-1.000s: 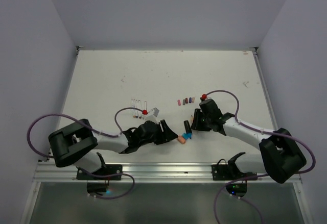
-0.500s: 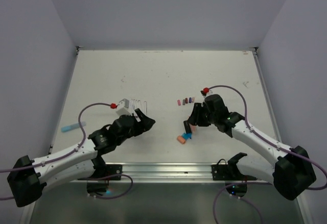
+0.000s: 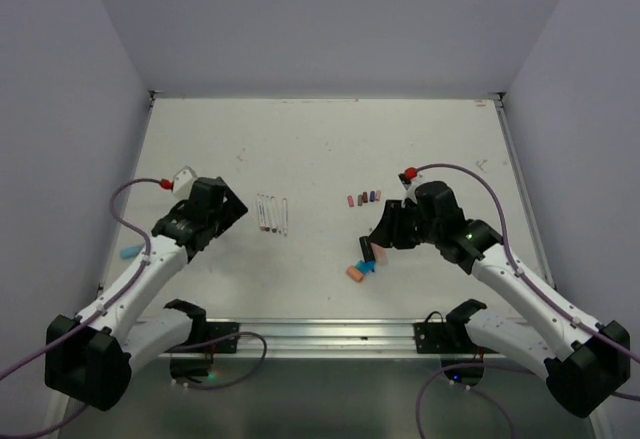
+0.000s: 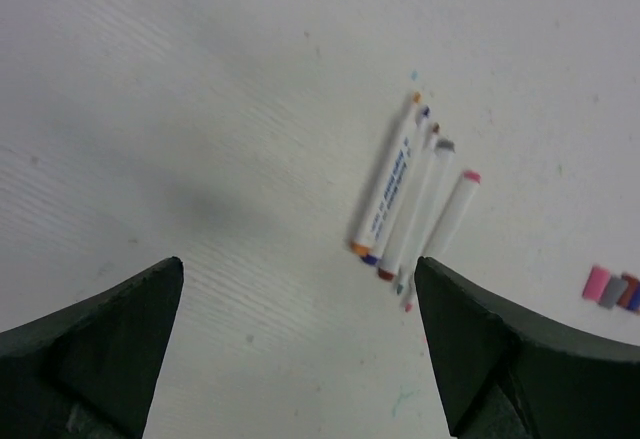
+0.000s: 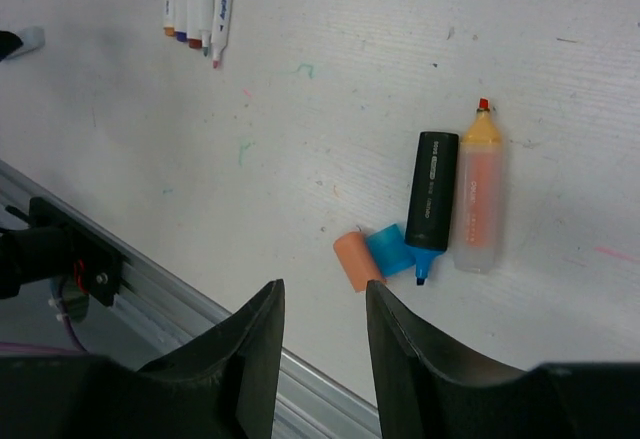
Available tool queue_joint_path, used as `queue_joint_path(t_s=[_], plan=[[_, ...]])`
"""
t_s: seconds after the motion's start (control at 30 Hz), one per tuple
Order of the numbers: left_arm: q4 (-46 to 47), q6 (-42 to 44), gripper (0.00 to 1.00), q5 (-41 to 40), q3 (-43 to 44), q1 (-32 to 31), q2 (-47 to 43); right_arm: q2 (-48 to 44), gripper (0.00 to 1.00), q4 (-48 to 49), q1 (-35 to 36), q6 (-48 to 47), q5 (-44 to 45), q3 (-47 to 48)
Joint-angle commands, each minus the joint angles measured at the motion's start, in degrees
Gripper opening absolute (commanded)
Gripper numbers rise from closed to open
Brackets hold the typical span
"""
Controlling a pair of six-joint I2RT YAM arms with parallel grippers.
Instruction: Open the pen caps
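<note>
The orange cap (image 3: 353, 273) and blue cap (image 3: 366, 267) lie loose near the front, touching each other, beside the black marker (image 3: 367, 249) and salmon marker (image 3: 379, 251). They also show in the right wrist view: orange cap (image 5: 357, 259), blue cap (image 5: 390, 249), black marker (image 5: 432, 199), salmon marker (image 5: 478, 199). A row of small caps (image 3: 363, 199) lies farther back. Several white pen barrels (image 3: 272, 214) lie uncapped, also in the left wrist view (image 4: 410, 204). My left gripper (image 3: 226, 213) is open and empty, left of the barrels. My right gripper (image 3: 385, 231) is open and empty above the markers.
A pale blue marker (image 3: 132, 252) lies near the table's left edge. The metal rail (image 3: 320, 334) runs along the front edge, also seen in the right wrist view (image 5: 150, 269). Grey walls close in the left, right and back sides.
My left arm has swung from the middle front far to the left and back, past the white barrels. The pale blue marker now lies at the left. My right gripper rose.
</note>
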Motion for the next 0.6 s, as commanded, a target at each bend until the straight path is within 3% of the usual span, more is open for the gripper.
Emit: queue_joint_path(t_s=[0.0,0.07,0.17,0.27,0.57], plan=[[-2.0,6.7,1.0,3.4,4.1,10.8,3.5,-0.1,0.42,-4.9,-0.2,-2.1,-2.1,2.4],[-2.6,7.1,1.0,4.4,6.9,19.0,6.7,-0.1,0.42,-5.3,-0.2,-2.5,-2.1,2.6],[-12.1,1.0,1.0,-3.5,12.5,25.2,13.5,0.3,0.42,-6.1,-0.2,-3.6,-1.3,2.7],[-17.4,-6.3,1.0,-9.1,14.8,27.2,17.3,1.6,0.42,-6.8,-0.2,-4.8,-0.3,3.2],[-20.6,-18.9,1.0,-16.6,11.1,32.4,17.9,5.6,0.42,-7.3,-0.1,-7.0,0.4,4.4]])
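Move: Well to the left of the open left hand, about 26 cm, the capped blue marker lies some 4 cm farther back and 9 cm below. The white pens, set side by side, are to this hand's right by about 8 cm, 4 cm farther out and 10 cm below. From the right hand, the blue marker is roughly 60 cm to the left, about level with it fore and aft, and 14 cm below. Sweeping about 16 cm left away from the white pens towards the blue marker, the left hand bows slightly forward before coming back, and sinks only a little. It turns some 45 degrees counter-clockwise while the fingers tip more steeply down, already wide open and staying so. The empty right hand sinks about 3 cm near the opened orange and black markers. ##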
